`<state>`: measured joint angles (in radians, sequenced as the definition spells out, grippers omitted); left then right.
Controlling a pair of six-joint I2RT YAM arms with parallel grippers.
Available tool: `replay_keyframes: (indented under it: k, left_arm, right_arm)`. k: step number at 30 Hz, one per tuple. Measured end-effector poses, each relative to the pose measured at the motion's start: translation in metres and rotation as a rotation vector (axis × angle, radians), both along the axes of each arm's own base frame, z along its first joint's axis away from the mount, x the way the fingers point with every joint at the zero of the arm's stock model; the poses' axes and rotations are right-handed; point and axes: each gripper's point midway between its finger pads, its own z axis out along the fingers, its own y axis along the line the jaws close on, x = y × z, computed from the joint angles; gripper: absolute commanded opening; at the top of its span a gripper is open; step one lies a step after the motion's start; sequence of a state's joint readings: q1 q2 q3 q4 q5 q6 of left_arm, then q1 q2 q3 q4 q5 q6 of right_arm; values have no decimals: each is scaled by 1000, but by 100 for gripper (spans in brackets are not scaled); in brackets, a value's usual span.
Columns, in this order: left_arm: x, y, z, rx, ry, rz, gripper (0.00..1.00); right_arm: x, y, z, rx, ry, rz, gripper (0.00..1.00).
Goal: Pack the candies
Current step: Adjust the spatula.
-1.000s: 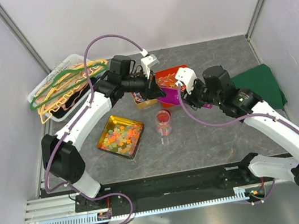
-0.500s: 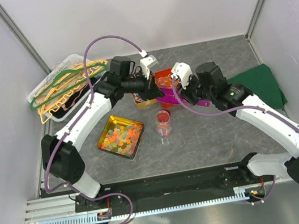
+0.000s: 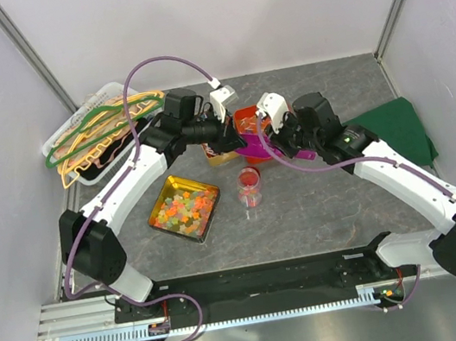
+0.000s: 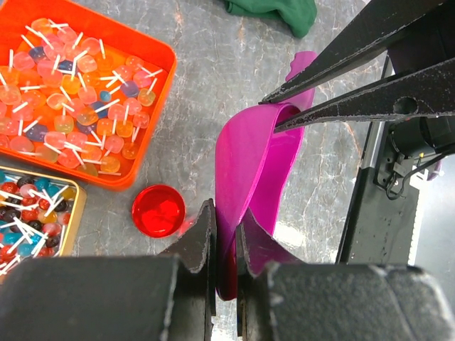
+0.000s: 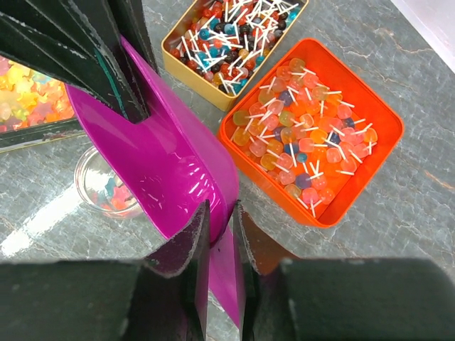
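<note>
Both grippers hold a purple scoop (image 3: 255, 144) in the air above the table. My left gripper (image 4: 226, 213) is shut on the rim of its bowl end (image 4: 249, 163). My right gripper (image 5: 222, 209) is shut on the scoop's handle (image 5: 229, 273), and the bowl (image 5: 160, 153) is empty. Candies on white sticks fill an orange tray (image 5: 370, 153) and a gold tin (image 5: 186, 79). Star-shaped candies lie in a second gold tin (image 3: 183, 208). A small clear jar (image 3: 249, 183) below the scoop holds a few candies.
A round red lid (image 4: 158, 211) lies on the table beside the orange tray (image 4: 153, 181). A green cloth (image 3: 394, 127) sits at the right. A clear bin of coloured hangers (image 3: 95, 131) stands at the back left.
My right arm has swung left to the scoop and its jaws have closed on the handle. The left gripper has kept its grip and shifted slightly left.
</note>
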<state>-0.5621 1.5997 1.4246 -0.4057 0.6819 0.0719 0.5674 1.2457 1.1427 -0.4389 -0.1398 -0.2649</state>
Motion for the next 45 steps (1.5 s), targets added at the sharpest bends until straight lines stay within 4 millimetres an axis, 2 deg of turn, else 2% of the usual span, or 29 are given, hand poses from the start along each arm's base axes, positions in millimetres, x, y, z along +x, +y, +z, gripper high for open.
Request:
replay_keyframes:
  k: [3,7,9,10,12,13,14,15,23,26,28,30,33,37,40,43,45]
  left_arm:
    - [1,0,1,-4,-7,1,2]
    - [2,-1,2,-6,-13,2,2]
    - [1,-1,2,-9,-12,-2,2]
    - [-1,-2,3,-16,-9,-14,2]
    - [-6,-5,6,-27,-8,-34,2]
    - [-8,-5,7,-30,-9,-39,2]
    - [-10,-5,8,-35,-8,-48,2]
    - [-11,-6,9,-39,-7,-54,2]
    - [-13,-6,12,-47,-14,-61,2]
    - [-14,-5,12,-47,-14,-60,2]
    - [-14,-3,12,-48,-15,-57,2]
    - [-13,-2,14,-50,-19,-54,2]
    - [-11,0,16,-55,-27,-47,2]
    - [-10,2,19,-60,-35,-42,2]
    - [-9,2,21,-64,-41,-41,2]
    - [-10,2,22,-65,-43,-41,2]
    - [-10,2,23,-68,-41,-46,2]
  right_arm:
    - [1,0,2,2,-3,-8,0]
    - [2,-1,3,2,-7,-9,38]
    - [1,0,3,-4,-11,3,48]
    - [1,0,2,-11,-15,13,60]
    - [0,-1,3,-17,-25,23,69]
    - [-2,-2,4,-19,-36,29,80]
    - [-4,-4,7,-17,-46,35,85]
    - [-7,-5,10,-7,-49,32,98]
    - [-15,-22,55,150,-118,-56,98]
    - [-27,-23,74,197,-174,-24,87]
    - [-39,-23,85,198,-222,38,98]
    - [-47,-22,90,191,-254,85,98]
    - [-51,-20,82,164,-258,130,98]
    - [-59,-15,49,126,-186,187,98]
    - [-61,-17,34,89,-167,204,98]
    - [-57,-22,26,43,-187,205,95]
    - [-55,-24,21,14,-198,206,86]
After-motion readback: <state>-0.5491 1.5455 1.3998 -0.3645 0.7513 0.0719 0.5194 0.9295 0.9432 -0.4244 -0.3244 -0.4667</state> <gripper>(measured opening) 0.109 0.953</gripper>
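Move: The right fingers still pinch the spatula's rim where the scoop meets the handle; the middle of the handle they go for next lies about 5 cm to their right, 4 cm back and perhaps 1 cm lower. From this hand, the orange tray is some 10 cm ahead, about 1 cm left and 19 cm down; the jar is about 9 cm left, 7 cm back and 16 cm down. For the left hand, holding the tip, the handle is roughly 13 cm right, 4 cm back and level. The right fingers let go of the spatula's rim and spread wide. The hand lifts some 9 cm clear while drawing back, then sinks about 7 cm to come down open around the handle, ending about 5 cm farther back and a little right, turned some 10 degrees counter-clockwise and tipped up as much. The left hand keeps its pinch on the tip, rising about 2 cm. ##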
